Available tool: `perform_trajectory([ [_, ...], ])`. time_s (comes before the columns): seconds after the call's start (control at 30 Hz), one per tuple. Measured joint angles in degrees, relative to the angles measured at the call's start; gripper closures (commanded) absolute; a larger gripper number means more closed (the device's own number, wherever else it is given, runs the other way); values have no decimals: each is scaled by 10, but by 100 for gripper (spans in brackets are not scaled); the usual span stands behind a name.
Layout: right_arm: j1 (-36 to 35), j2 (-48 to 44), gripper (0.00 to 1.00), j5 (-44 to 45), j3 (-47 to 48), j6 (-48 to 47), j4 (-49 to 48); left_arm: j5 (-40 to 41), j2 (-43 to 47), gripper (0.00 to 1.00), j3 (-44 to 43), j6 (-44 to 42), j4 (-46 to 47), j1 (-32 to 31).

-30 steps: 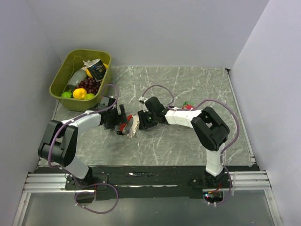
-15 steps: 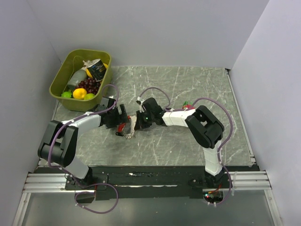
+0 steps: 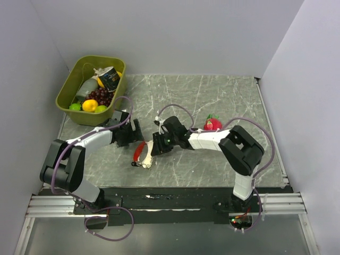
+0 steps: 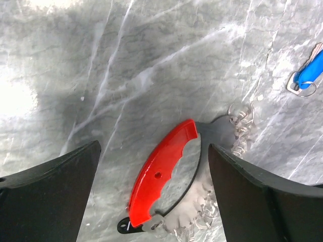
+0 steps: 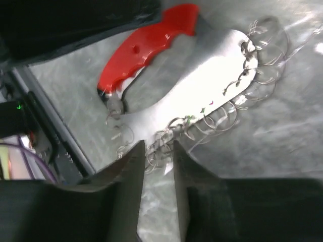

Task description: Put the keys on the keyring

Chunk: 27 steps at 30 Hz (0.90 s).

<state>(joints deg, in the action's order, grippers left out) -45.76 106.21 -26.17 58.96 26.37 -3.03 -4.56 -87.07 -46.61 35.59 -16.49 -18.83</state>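
The keyring point(image 4: 162, 174), a curved red clip with a silvery plate and a bunch of wire rings point(image 4: 238, 126), lies flat on the marble table. My left gripper point(image 4: 154, 147) is open wide, one finger on each side of the red clip, touching nothing. A key with a blue head point(image 4: 309, 74) lies apart at the upper right. From the other side my right gripper point(image 5: 159, 146) has its fingers a narrow gap apart at the keyring's point(image 5: 139, 50) rings point(image 5: 164, 138); whether they pinch the rings I cannot tell. From above, the keyring point(image 3: 139, 151) lies between the left gripper point(image 3: 137, 139) and the right gripper point(image 3: 154, 149).
A green basket point(image 3: 68, 87) with fruit and a can stands at the back left. A round red toy fruit point(image 3: 212, 124) sits behind the right forearm. The table's front rail point(image 3: 159, 199) runs close below the keyring.
The right gripper has swung toward the table's front edge, and the keyring has shifted with it. The red toy fruit has come out from behind the right arm. The left gripper has stayed almost in place.
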Motion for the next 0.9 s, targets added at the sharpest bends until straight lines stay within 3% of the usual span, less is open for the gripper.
perform_trajectory([
  [0.07,-2,-20,35,-1,-10,-2,0,1,4,7,0,0,-6,0],
  [0.17,-3,-53,24,10,-22,-7,6,0,9,10,0,0,-10,0],
  [0.5,15,-101,23,59,-23,-18,17,21,16,19,0,1,-46,-30],
  [0.9,56,-94,23,52,-23,-23,24,136,-14,30,-35,0,-125,-112],
])
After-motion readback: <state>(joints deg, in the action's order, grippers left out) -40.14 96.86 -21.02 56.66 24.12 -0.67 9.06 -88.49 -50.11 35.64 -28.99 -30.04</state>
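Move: The keyring lies about 4 cm back from the left hand and 4 to its right, some 3 below. From that hand the blue-tagged keys are about 4 cm ahead and 16 right, the green bin 20 ahead and 16 left. The keys, the right hand's next goal, lie roughly 12 cm ahead of it and 8 right; from this hand the keyring is 2 ahead and 3 left, the red fruit 14 ahead and 25 right. The right fingertips come free of the keyring's ringed edge, opening further as the hand lifts about 5 cm, then heads forward and right, some 4 cm each way, towards the keys. The left hand draws back about 4 cm over the red handle, sinking slightly, rolling its left side up some 15 degrees and narrowing its still open fingers. ##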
